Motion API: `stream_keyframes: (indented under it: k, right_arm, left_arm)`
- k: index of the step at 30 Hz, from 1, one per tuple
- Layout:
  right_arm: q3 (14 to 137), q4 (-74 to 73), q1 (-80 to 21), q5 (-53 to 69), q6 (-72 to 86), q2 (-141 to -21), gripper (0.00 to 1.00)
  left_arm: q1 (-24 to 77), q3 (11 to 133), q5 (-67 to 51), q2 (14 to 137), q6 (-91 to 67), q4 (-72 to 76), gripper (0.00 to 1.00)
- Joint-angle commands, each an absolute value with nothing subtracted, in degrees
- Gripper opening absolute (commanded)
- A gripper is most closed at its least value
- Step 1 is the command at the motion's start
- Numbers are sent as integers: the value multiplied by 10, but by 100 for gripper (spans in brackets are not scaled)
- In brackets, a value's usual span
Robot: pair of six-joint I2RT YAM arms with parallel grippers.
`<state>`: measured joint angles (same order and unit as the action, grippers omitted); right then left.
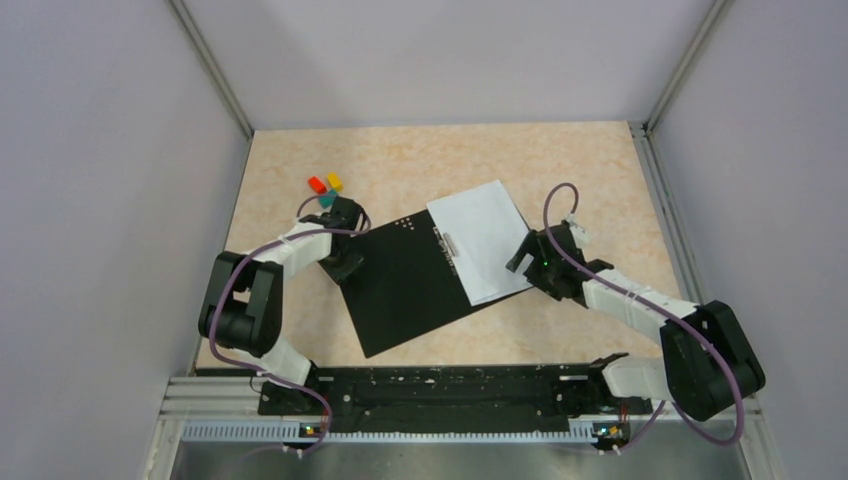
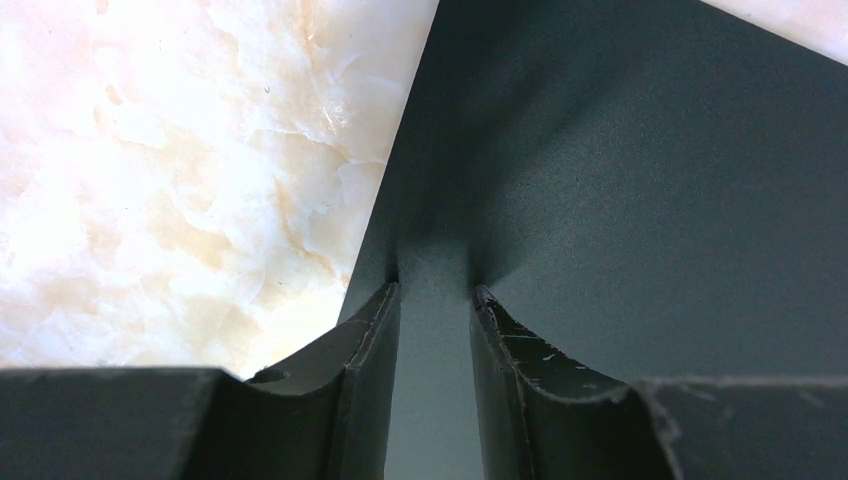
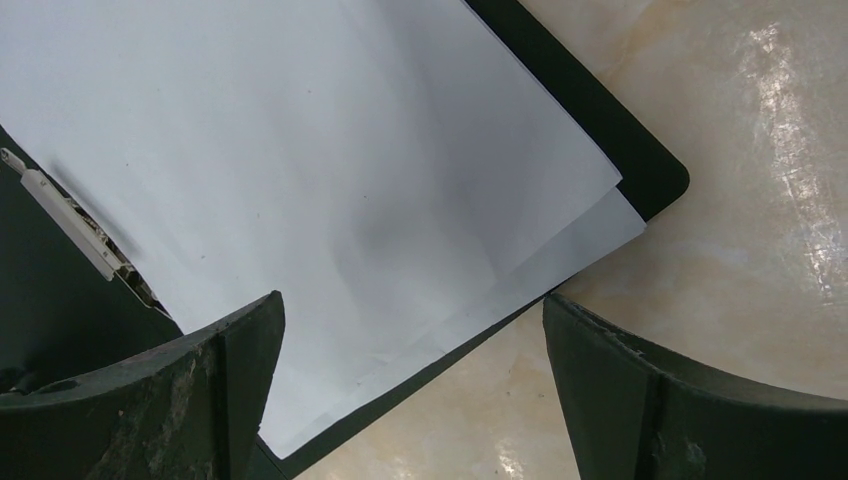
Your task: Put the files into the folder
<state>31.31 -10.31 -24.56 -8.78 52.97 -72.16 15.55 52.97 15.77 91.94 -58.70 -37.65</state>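
Note:
The folder (image 1: pixel 405 290) lies open and flat on the table, black inside up, with a metal clip (image 1: pixel 447 245) along its spine. Two white files (image 1: pixel 485 240) lie slightly fanned on its right half. In the right wrist view the files (image 3: pixel 330 150) cover the folder (image 3: pixel 640 170) almost to its rounded corner, and the clip (image 3: pixel 70 220) shows at the left. My left gripper (image 1: pixel 346 263) is at the left cover's outer edge. Its jaws (image 2: pixel 432 290) stand narrowly open, tips down on the black cover (image 2: pixel 640 180). My right gripper (image 1: pixel 518 260) hovers wide open (image 3: pixel 412 305) over the files' near edge, holding nothing.
Three small blocks, red, yellow and teal (image 1: pixel 325 185), sit on the table just beyond the left wrist. A black mounting rail (image 1: pixel 430 390) runs along the near edge. Grey walls close in the table on the left, right and back.

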Motion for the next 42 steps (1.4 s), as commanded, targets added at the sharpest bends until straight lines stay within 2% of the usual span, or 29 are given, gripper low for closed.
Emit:
stream_keyframes:
  k: [1,9,15,19,27,42]
  right_arm:
    - [342,-148,-242,-85,504,-720,99]
    - [451,-218,-301,-108,411,-723,99]
    - [632,-199,-310,-99,315,-894,97]
    - [776,-222,-317,-78,254,-1021,83]
    - [861,-265,-396,-96,174,-1106,47]
    - [873,-309,-435,-130,145,-1138,33]
  left_arm:
    - [148,522,161,946,-586,-365,37]
    - [147,522,159,951,-588,-362,38]
    - [147,520,154,954,-590,-359,37]
    - [147,520,155,953,-588,-359,37]
    - [145,507,150,943,-593,-357,38]
    - [141,508,141,952,-597,-351,37]
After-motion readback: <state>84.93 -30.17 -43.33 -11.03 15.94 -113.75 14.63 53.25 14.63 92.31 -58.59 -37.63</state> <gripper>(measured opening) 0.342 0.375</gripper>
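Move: The folder's metal clip lies about 9 cm ahead of the right hand, 18 cm to its left and a couple of centimetres below. The sheet's middle is some 10 cm ahead and 9 cm left, and the folder's row of holes about 14 cm ahead and 28 cm left. The left hand, down on the folder's left cover, has the clip about 7 cm ahead and 23 cm to its right. Towards the metal clip the right hand swings up from the sheet's near edge, arcing leftward and forward over the paper at up to 7 cm higher, then sinks and draws back to finish 17 cm left and 8 cm ahead. It twists roughly 50 degrees counter-clockwise about its fingers, which narrow from wide open to a third, on either side of the clip's bar. The left hand keeps its fingertips on the folder cover. ##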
